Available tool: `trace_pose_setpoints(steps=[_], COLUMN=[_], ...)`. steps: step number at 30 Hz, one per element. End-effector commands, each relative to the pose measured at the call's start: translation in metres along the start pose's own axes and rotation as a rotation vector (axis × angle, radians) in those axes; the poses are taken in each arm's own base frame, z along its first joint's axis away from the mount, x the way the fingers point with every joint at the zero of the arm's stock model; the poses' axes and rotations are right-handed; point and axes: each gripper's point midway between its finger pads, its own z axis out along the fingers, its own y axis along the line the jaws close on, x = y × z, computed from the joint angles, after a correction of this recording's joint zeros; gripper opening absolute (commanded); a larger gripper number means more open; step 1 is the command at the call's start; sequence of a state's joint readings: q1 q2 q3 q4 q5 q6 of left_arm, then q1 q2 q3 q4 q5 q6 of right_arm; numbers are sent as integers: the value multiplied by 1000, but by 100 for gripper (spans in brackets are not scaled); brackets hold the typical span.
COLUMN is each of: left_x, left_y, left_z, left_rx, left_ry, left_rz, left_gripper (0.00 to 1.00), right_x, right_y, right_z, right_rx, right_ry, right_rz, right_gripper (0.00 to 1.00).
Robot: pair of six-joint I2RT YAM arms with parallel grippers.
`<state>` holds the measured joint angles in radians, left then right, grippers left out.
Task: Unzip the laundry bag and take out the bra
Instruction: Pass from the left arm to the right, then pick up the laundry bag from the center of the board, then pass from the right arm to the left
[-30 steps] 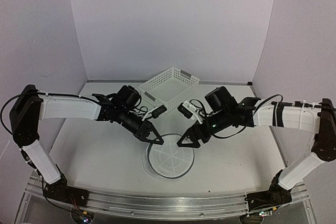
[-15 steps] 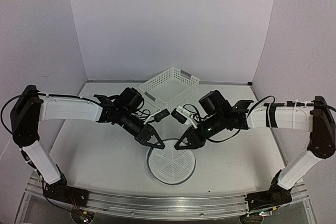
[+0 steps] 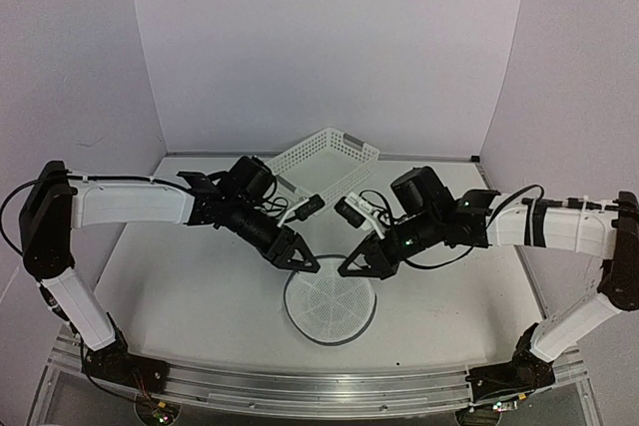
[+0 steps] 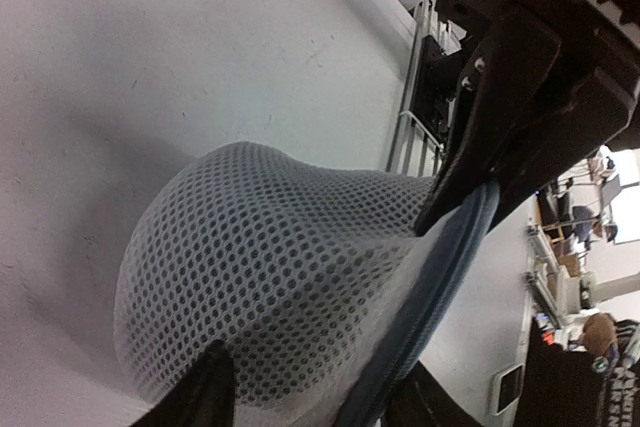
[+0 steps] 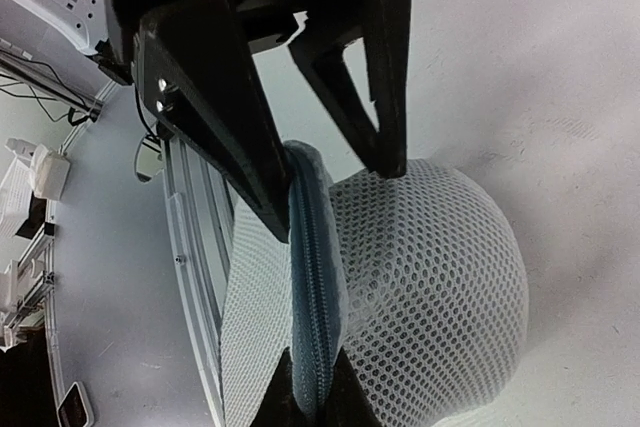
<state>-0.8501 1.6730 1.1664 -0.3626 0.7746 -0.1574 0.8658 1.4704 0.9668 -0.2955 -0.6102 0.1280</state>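
Observation:
The laundry bag [image 3: 329, 306], a round, bulging white mesh pouch with a dark rim, is held up above the table between the two arms. My right gripper [image 3: 356, 264] is shut on its blue-grey zippered rim [image 5: 318, 277], at the bag's far right edge. My left gripper [image 3: 300, 258] stands open at the far left edge, one finger on each side of the mesh [image 4: 260, 267] and rim [image 4: 440, 277]. The right wrist view shows the left gripper [image 5: 335, 192] straddling the same rim just beyond my right gripper [image 5: 315, 387]. The bra is hidden.
A white perforated plastic basket [image 3: 321, 162] stands at the back of the table, behind both grippers. White walls close in the back and sides. The metal rail [image 3: 300, 386] with the arm bases runs along the near edge.
My left gripper has opened and my right gripper has shut on the bag's rim. Both have stayed about where they were at the bag's far edge, and the bag has shifted slightly right.

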Motion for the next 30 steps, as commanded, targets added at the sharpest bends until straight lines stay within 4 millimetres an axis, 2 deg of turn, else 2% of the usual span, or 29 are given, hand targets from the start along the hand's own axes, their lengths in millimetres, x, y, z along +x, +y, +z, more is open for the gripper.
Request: trace_pose_setpoints(steps=[1,5,9,14,17,22,26,30], left_x=[-48,-66,-79,-88,-89,-83,-80,-79], left_y=[0,7,12,-2,-12,-23,-32,-39], left_z=[-36,-66,-99,-127,-139,-147,-151,-154], left_rx=[-155,-251,-363,-356,-298,-171,-70,21], left_ry=[-164,-283,-419,-569,-668,-786,-849,-896], left_rz=[62,33,-4,-54,-92,-184,-227,-260], left_gripper=[61,75,81,88,89,88,88,87], right_x=[-33,-49,-68,-95,-112,-131,-143,-159], right_y=[12,6,-1,-17,-13,-13,-4,9], right_z=[-25,-41,-57,-82,-102,-137,-149,-152], right_rx=[46,130,201,314,326,334,257,215], right_ry=[-145,-225,-342,-506,-643,-857,-978,-1041], right_rz=[-51,-7,75,209,237,337,389,396], right_gripper=[0,0,0,0,0,0,0,0])
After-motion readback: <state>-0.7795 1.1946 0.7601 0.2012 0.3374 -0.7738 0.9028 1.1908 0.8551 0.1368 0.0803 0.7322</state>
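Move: The laundry bag's middle is about 8 cm below the right hand, 3 cm to its left and 1 cm back; the right fingers are already shut on the rim. From the half-open left fingers around that rim, it lies about 1 cm back, 3 cm right and 8 cm down. The white basket is roughly 43 cm ahead of the right hand, 4 cm left of it and 13 cm below. The right hand keeps its pinch on the bag's zipped rim and lifts it about 13 cm, carrying it forward some 9 cm towards the basket and a little right, while the wrist swings clockwise by nearly 50 degrees and rolls its left side up. The already opening left fingers spread to nearly full width and let the rim go, and that hand draws off first forward and up, then up and left, ending about 10 cm higher and 7 cm farther left, turned some 40 degrees counter-clockwise. ##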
